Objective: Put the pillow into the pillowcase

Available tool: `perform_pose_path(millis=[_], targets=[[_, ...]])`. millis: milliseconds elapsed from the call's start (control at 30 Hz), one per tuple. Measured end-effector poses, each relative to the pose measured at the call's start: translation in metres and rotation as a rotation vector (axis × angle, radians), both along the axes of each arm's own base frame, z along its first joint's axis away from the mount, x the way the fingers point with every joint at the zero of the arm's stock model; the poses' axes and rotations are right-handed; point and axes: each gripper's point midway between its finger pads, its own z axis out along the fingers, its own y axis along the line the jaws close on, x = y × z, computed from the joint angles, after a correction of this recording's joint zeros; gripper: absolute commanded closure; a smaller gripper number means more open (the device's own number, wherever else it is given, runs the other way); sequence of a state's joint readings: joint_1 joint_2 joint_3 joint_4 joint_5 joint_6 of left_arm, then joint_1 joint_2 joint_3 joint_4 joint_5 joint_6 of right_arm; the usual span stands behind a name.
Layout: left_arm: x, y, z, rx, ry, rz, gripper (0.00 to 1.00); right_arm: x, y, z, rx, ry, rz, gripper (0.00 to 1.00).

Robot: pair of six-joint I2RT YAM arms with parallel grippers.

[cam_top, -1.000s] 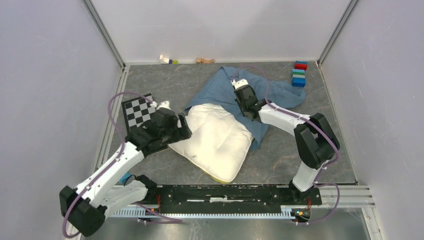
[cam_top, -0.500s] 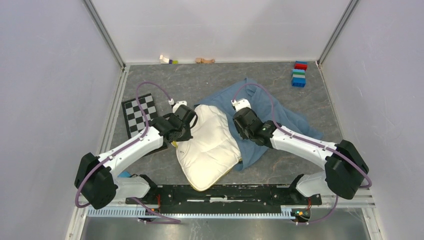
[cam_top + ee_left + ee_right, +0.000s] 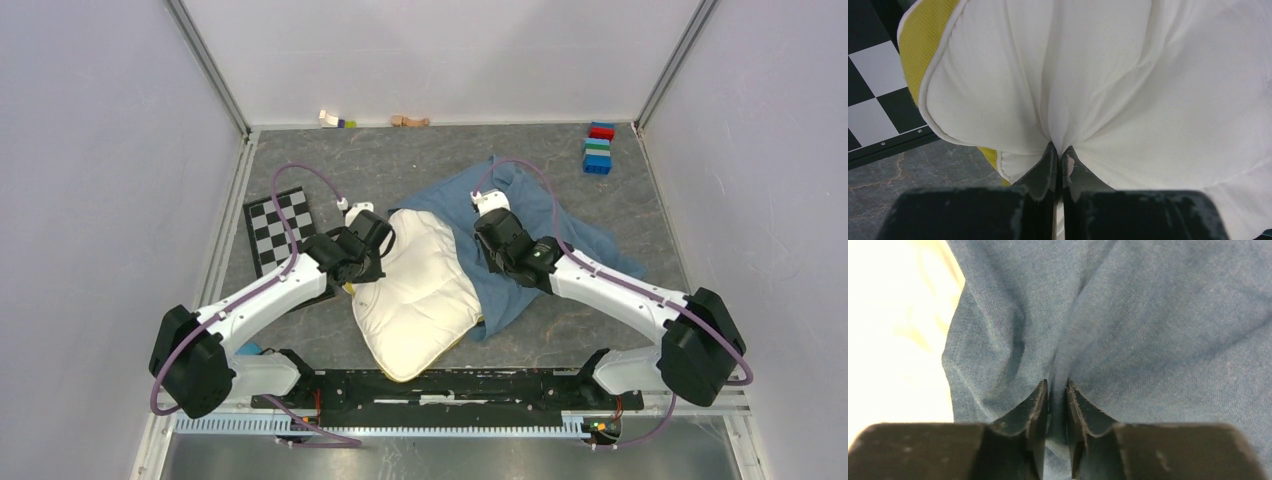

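Observation:
The cream-white pillow (image 3: 418, 292) lies mid-table, its far end resting on the dusty-blue pillowcase (image 3: 560, 228). My left gripper (image 3: 372, 252) sits at the pillow's left edge. In the left wrist view it (image 3: 1059, 150) is shut on a pinched fold of the pillow (image 3: 1108, 85), beside the yellow band (image 3: 928, 40). My right gripper (image 3: 492, 232) is on the pillowcase just right of the pillow. In the right wrist view it (image 3: 1057, 387) is shut on a ridge of the pillowcase (image 3: 1148, 325), with blue cloth between its jaws.
A checkerboard card (image 3: 276, 228) lies left of the pillow, partly under my left arm. Stacked coloured blocks (image 3: 598, 148) stand at the far right. Small toys (image 3: 336, 120) and a wooden piece (image 3: 410, 121) lie by the back wall. Enclosure walls ring the table.
My left gripper closed on the pillow's left edge and the pillow swung a little to the left. My right gripper came back from the pillowcase's far part and now grips cloth beside the pillow.

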State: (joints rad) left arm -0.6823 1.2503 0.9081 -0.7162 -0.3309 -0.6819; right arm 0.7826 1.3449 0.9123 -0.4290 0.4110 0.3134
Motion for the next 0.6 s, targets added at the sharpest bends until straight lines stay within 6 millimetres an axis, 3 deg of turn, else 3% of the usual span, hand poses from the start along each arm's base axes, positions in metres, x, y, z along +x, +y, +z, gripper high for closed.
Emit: perform_pose_path(millis=[67, 133, 233, 300, 500, 600], targets=[[0.0, 0.0, -0.001, 0.001, 0.001, 0.0, 0.98, 0.0, -0.001, 0.004, 0.005, -0.007, -0.003, 0.93], [0.0, 0.001, -0.003, 0.001, 0.0, -0.002, 0.97, 0.002, -0.005, 0.01, 0.0, -0.012, -0.017, 0.99], [0.0, 0.001, -0.003, 0.003, -0.002, -0.009, 0.98, 0.012, -0.015, 0.024, -0.014, -0.033, -0.056, 1.0], [-0.001, 0.0, -0.003, 0.004, -0.002, -0.015, 0.98, 0.029, -0.027, 0.044, -0.028, -0.07, -0.11, 1.0], [-0.002, -0.002, -0.002, -0.008, 0.004, -0.029, 0.98, 0.118, -0.081, 0.108, -0.124, -0.233, -0.314, 1.0], [-0.003, -0.003, -0.001, -0.012, 0.003, -0.041, 0.98, 0.175, -0.112, 0.123, -0.182, -0.299, -0.399, 1.0]])
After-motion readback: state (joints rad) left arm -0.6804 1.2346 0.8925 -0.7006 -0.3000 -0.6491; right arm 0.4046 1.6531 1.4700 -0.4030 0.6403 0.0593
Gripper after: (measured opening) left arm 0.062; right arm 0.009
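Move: The right fingers are already around a fold of the blue pillowcase, right at the hand point and about 1 cm below it. The pillow's bare white part has its middle roughly 15 cm to the left of this hand and 6 cm back, some 4 cm lower; the toy blocks stand about 23 cm ahead, 21 cm to the right and 9 cm below. From the left hand, still gripping the pillow's edge, that fold lies some 22 cm to the right, 2 cm ahead, about level. Close the right fingers fully on the pillowcase fold, then lift it and sweep it quickly forward, some 18 cm, while rising about 12 cm and going 11 cm to the right, away from the pillow and towards the toy blocks. Turn the wrist clockwise some 25 degrees and let the fingers tip up on the way. Keep the left gripper pinching the pillow's edge in place. ##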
